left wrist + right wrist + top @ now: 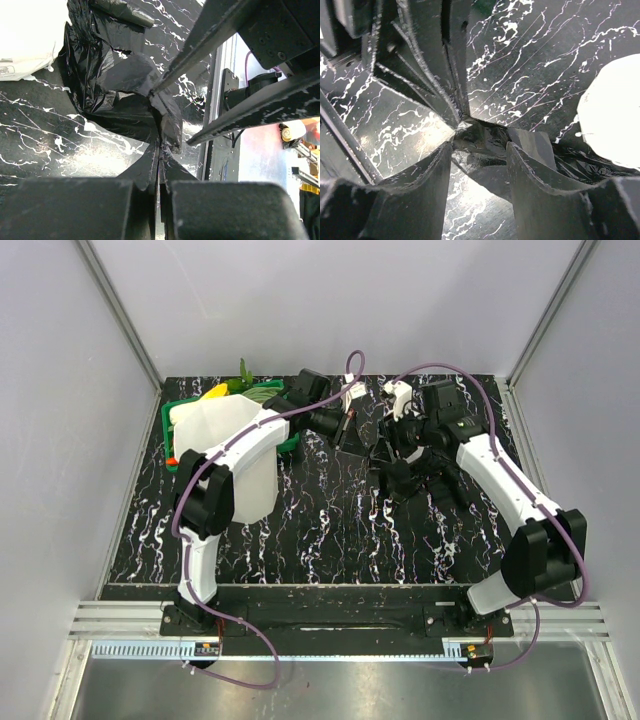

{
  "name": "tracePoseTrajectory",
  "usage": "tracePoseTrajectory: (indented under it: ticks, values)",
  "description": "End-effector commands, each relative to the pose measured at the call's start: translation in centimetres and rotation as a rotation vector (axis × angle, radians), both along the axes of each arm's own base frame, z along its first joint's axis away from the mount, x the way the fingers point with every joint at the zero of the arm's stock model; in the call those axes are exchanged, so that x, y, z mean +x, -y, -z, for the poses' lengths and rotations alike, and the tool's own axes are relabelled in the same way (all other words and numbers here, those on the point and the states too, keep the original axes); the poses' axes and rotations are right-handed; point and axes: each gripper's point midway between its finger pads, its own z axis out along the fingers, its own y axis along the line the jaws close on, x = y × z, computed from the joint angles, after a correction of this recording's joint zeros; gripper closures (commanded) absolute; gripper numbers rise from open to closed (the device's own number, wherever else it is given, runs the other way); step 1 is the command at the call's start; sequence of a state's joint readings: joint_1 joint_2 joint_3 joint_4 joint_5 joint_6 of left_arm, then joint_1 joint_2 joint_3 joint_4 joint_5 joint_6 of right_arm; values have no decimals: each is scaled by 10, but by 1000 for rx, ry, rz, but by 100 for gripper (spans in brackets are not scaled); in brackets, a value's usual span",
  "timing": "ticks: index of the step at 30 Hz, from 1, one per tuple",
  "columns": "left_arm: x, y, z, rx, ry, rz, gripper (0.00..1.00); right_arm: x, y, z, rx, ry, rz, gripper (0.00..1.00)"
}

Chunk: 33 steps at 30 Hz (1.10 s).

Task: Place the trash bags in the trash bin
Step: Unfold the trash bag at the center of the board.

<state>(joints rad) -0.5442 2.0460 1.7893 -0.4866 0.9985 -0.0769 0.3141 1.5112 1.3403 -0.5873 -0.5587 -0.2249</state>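
The trash bag (110,85), thin glossy black film, lies crumpled on the black marbled table. My left gripper (160,145) is shut on a pinched fold of it. In the top view that gripper (352,428) hangs over the back middle of the table with the bag (366,440) under it. My right gripper (480,150) is open, and its two fingers (530,165) straddle the bag's film (485,137) just below the left gripper's tips. The trash bin (235,455), tall and translucent white, stands at the left under the left arm.
A green basket (190,410) of toy vegetables sits behind the bin at the back left. Grey walls close in the back and both sides.
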Motion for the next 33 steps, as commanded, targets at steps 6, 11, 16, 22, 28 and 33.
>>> tracePoseTrajectory:
  ticks: [6, 11, 16, 22, 28, 33]
  values:
    - [-9, 5, -32, -82, 55, 34, 100, 11, -7, 2, 17, 21, 15, 50]
    - [-10, 6, -32, -83, 61, 39, 100, 6, -11, 10, 22, -6, -3, 57]
    - [-13, 6, -33, -88, 62, 51, 100, 0, -15, 14, 36, -26, -28, 58]
    - [-17, 8, -35, -100, 63, 72, 100, -2, -18, 18, 40, -47, -53, 73]
    - [-22, 6, -36, -106, 70, 88, 100, 1, -16, 19, 25, -33, -44, 97]
    - [-25, 1, -31, -81, 90, 95, 100, 8, -7, 13, -14, 18, -4, 100]
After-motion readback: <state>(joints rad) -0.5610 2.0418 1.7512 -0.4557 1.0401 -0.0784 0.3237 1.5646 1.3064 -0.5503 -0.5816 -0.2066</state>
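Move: The right fingers straddle the raised edge of the black trash bag, half open; the stretch to pinch lies about 3 cm below their point and 1 cm left, level fore and aft. From there the white bag is about 10 cm ahead, 5 right, the black roll some 18 cm right and 2 back, both 15 to 20 lower. From the left hand, already pinching the bag, that stretch is about 3 cm right and 2 below. Shut the right gripper from about half open onto the edge of the black bag just beside the left fingertips: ease it forward nearly 1 cm, then draw it back while sinking about 2.5 cm and edging 1 cm left, and pinch the film. Keep the left gripper closed on its part of the bag, letting it slip back about 1.5 cm. ##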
